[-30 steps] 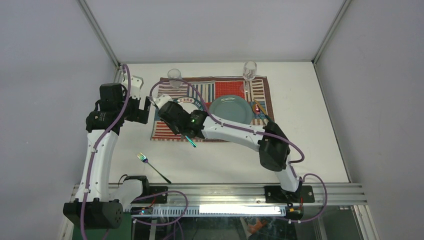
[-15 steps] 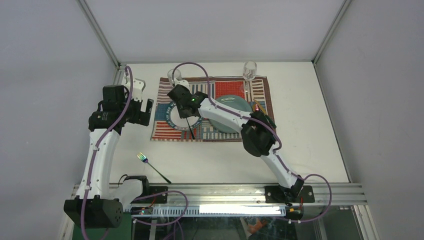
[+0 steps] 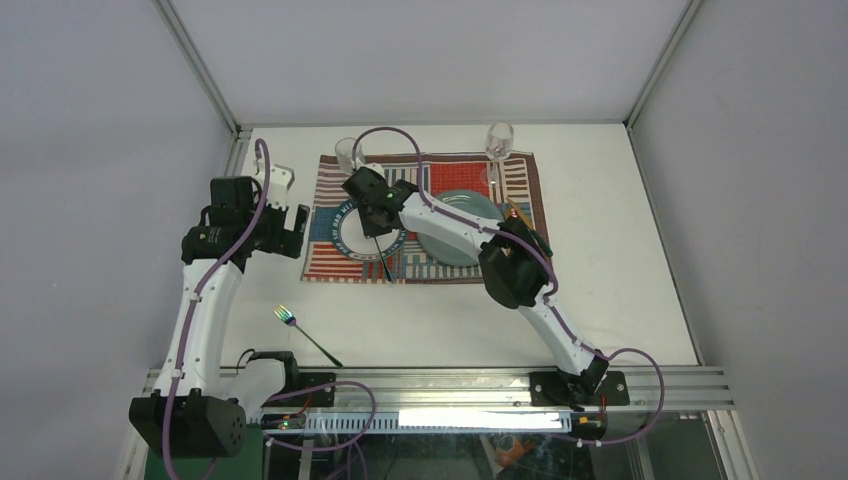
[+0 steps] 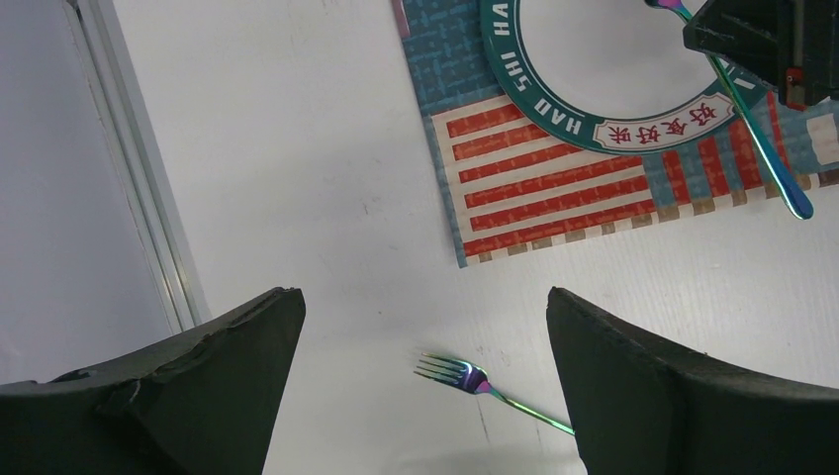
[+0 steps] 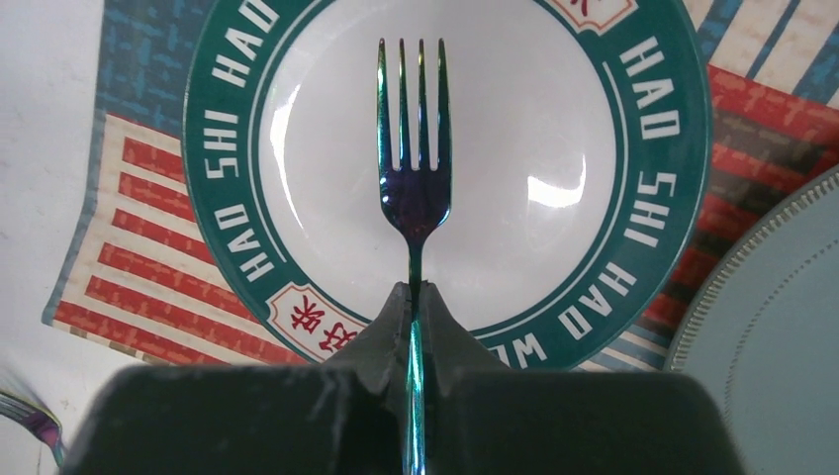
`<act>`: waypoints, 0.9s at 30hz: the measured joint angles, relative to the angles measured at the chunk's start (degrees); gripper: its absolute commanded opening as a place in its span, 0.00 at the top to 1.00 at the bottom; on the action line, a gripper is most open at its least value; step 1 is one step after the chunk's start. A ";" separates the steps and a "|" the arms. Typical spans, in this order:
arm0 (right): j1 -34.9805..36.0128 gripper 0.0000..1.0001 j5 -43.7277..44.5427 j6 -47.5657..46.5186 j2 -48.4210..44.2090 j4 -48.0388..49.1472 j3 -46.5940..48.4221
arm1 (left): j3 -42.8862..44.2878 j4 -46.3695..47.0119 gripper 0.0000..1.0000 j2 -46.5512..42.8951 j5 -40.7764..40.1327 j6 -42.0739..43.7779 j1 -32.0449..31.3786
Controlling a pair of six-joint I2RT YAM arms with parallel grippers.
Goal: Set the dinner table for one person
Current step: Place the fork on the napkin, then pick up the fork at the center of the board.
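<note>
On the white dinner table [image 3: 620, 250] lies a striped placemat [image 3: 330, 262]. A white plate with a green lettered rim [image 3: 345, 232] sits on its left half and a grey-blue plate [image 3: 470, 203] on its right. My right gripper [image 3: 372, 205] hovers over the white plate [image 5: 228, 178], shut on the handle of an iridescent fork [image 5: 414, 188] whose tines point away from me. A second iridescent fork [image 3: 300, 332] lies on the bare table in front of the mat. My left gripper [image 3: 285, 225] hangs open left of the mat, with that fork [image 4: 465, 374] below its jaws.
A short glass [image 3: 348, 152] stands at the mat's far left corner and a wine glass [image 3: 499, 138] at its far right. A small red-brown item [image 3: 515, 212] lies right of the grey plate, partly hidden by my right arm. Aluminium rails edge the table.
My right gripper has carried the fork from the mat's front edge farther away, to above the white plate. The left arm has shifted slightly and stays open.
</note>
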 measured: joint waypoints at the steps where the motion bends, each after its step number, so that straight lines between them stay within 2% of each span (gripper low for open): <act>1: -0.09 1.00 -0.48 -0.11 0.00 0.26 -0.02 | -0.02 0.02 0.01 -0.11 0.07 0.04 0.00; 8: -0.79 1.00 -3.52 -1.66 0.02 3.74 -0.42 | -0.15 0.09 0.01 -0.87 0.24 0.17 0.00; 22: -1.03 1.00 -2.51 -5.18 3.93 6.47 -0.57 | -1.22 0.24 0.01 -2.49 0.37 0.33 0.00; 24: -1.03 0.82 -1.92 -5.81 3.91 7.61 -1.18 | -1.55 0.33 0.01 -2.49 0.44 0.35 0.00; 25: -1.03 0.64 -1.73 -5.99 3.91 8.00 -1.29 | -1.70 0.33 0.01 -2.49 0.50 0.35 0.00; 27: -1.03 0.41 -1.11 -6.64 3.87 9.03 -2.10 | -2.05 0.35 0.01 -2.49 0.81 0.37 0.00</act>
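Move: Just ahead of the right hand, which already pinches the fork, the white plate's middle lies about 4 cm forward, 2 cm left and 4 cm below. The green plate stands level with the white one but some 18 cm to the hand's right; the tumbler is about 17 cm forward and 5 cm left. From the idle left hand, the white plate is roughly 13 cm forward, 19 cm right and 16 cm below. Shifting the fork slightly left and forward over the white plate, the right hand then lowers it about 3 cm towards the plate's face, turning some 5 degrees counter-clockwise. Low down it creeps another centimetre forward towards the plate's middle, and only at the very end do the shut fingers part to roughly a third, letting go of the handle. ##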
